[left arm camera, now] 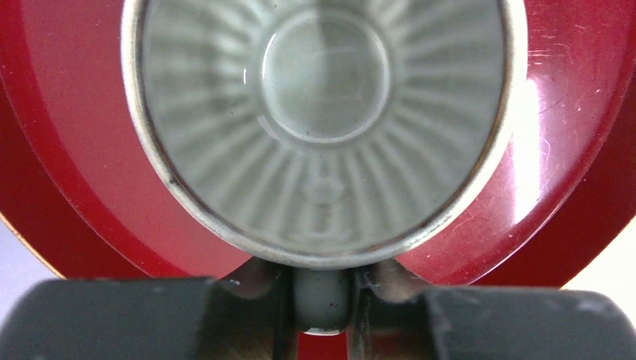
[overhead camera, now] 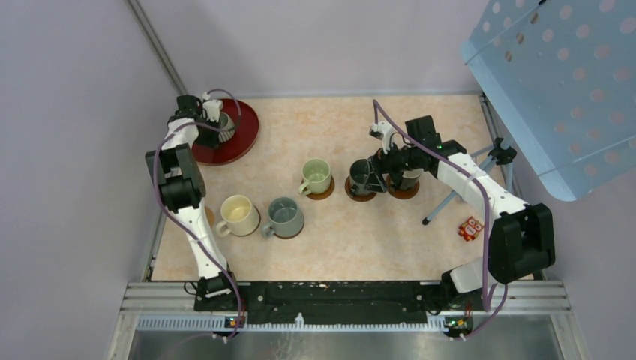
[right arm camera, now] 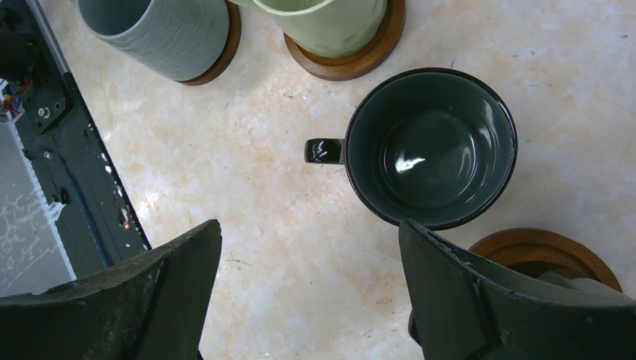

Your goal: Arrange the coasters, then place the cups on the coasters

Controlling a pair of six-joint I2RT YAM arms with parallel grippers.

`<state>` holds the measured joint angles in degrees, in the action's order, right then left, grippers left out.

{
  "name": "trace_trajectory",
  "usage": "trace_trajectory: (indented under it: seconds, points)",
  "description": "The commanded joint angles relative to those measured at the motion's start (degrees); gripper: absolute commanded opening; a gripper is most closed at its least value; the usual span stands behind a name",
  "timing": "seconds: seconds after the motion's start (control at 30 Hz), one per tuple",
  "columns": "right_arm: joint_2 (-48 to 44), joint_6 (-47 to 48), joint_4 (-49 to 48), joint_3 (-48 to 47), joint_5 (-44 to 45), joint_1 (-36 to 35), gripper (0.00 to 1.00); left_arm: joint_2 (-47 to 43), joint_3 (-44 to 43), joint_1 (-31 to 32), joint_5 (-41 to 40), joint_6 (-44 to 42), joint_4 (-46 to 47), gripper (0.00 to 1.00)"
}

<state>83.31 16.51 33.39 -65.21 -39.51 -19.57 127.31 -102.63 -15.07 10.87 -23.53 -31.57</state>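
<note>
A ribbed grey cup (overhead camera: 225,122) (left arm camera: 322,112) stands on the dark red tray at the back left. My left gripper (overhead camera: 217,129) (left arm camera: 322,311) is shut on its handle (left arm camera: 322,298). Other cups stand on brown coasters: cream (overhead camera: 238,214), grey-green (overhead camera: 285,216) (right arm camera: 161,34), pale green (overhead camera: 316,176) (right arm camera: 330,22) and dark green (overhead camera: 362,176) (right arm camera: 431,146). A light grey cup (overhead camera: 406,180) stands on a coaster (overhead camera: 405,195) (right arm camera: 544,251). My right gripper (overhead camera: 380,178) (right arm camera: 307,292) hangs open over bare table beside the dark green cup, holding nothing.
The red tray (overhead camera: 244,139) (left arm camera: 570,112) lies at the back left corner. A small red and white packet (overhead camera: 470,227) lies at the right edge. A blue perforated panel (overhead camera: 562,90) on a stand (overhead camera: 457,191) overhangs the right side. A metal rail (overhead camera: 345,300) runs along the near edge.
</note>
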Motion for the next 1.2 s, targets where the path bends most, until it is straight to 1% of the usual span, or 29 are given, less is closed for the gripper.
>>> trace_trajectory:
  seconds: [0.0, 0.13, 0.33, 0.47, 0.53, 0.77, 0.9, 1.03, 1.17]
  points:
    - [-2.1, 1.0, -0.1, -0.2, -0.6, 0.5, 0.87, -1.7, -1.2, -0.1, 1.0, 0.1, 1.2, 0.19]
    - [-2.2, 1.4, 0.2, -0.1, -0.3, 0.4, 0.87, -5.6, 2.1, -0.9, 2.7, -0.9, 2.5, 0.0]
    - [-2.8, 1.7, -0.5, 1.0, 0.5, 0.4, 0.87, -12.8, 5.3, -5.1, 10.2, -1.8, 1.8, 0.0]
    - [-4.6, 0.0, -5.6, 3.2, 5.1, 0.4, 0.88, -17.9, 7.2, -8.6, 19.6, -6.9, -2.9, 0.0]
    - [-4.6, -0.8, -6.2, 3.0, 5.3, 0.4, 0.88, -20.5, 8.9, -10.2, 22.1, -9.0, -4.7, 0.0]
    - [-2.9, -1.4, -3.4, -0.1, 5.1, 0.4, 0.88, -30.6, 17.7, -17.1, 26.0, -17.5, -9.9, 0.0]
    - [-1.4, -0.7, -0.2, -3.1, 5.3, 0.4, 0.88, -36.8, 23.8, -21.1, 27.6, -25.1, -14.2, 0.0]
    - [0.1, -0.5, 2.5, -6.0, 5.7, 0.5, 0.88, -43.9, 32.5, -23.4, 28.0, -30.7, -15.0, 0.0]
    - [0.2, -1.1, 2.9, -6.4, 6.5, 0.4, 0.88, -48.6, 38.4, -25.5, 27.3, -34.5, -15.2, 0.0]
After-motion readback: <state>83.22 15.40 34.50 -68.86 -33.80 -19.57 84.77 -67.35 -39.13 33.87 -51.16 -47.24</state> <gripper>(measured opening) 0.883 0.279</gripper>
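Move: The left hand, its fingers around the grey fluted cup's handle over the red tray, has the light coaster about 27 cm back, 2 cm left and 6 cm lower. The yellow cup stands some 26 cm back and 11 cm right of the hand; the grey-blue mug, 26 cm back and 25 cm right, both near its height. From the right hand the light coaster lies about 12 cm back, 55 cm left and 15 cm down. Left hand keeps pinching the handle and brings the cup back about 22 cm towards the light coaster, rising 9. ##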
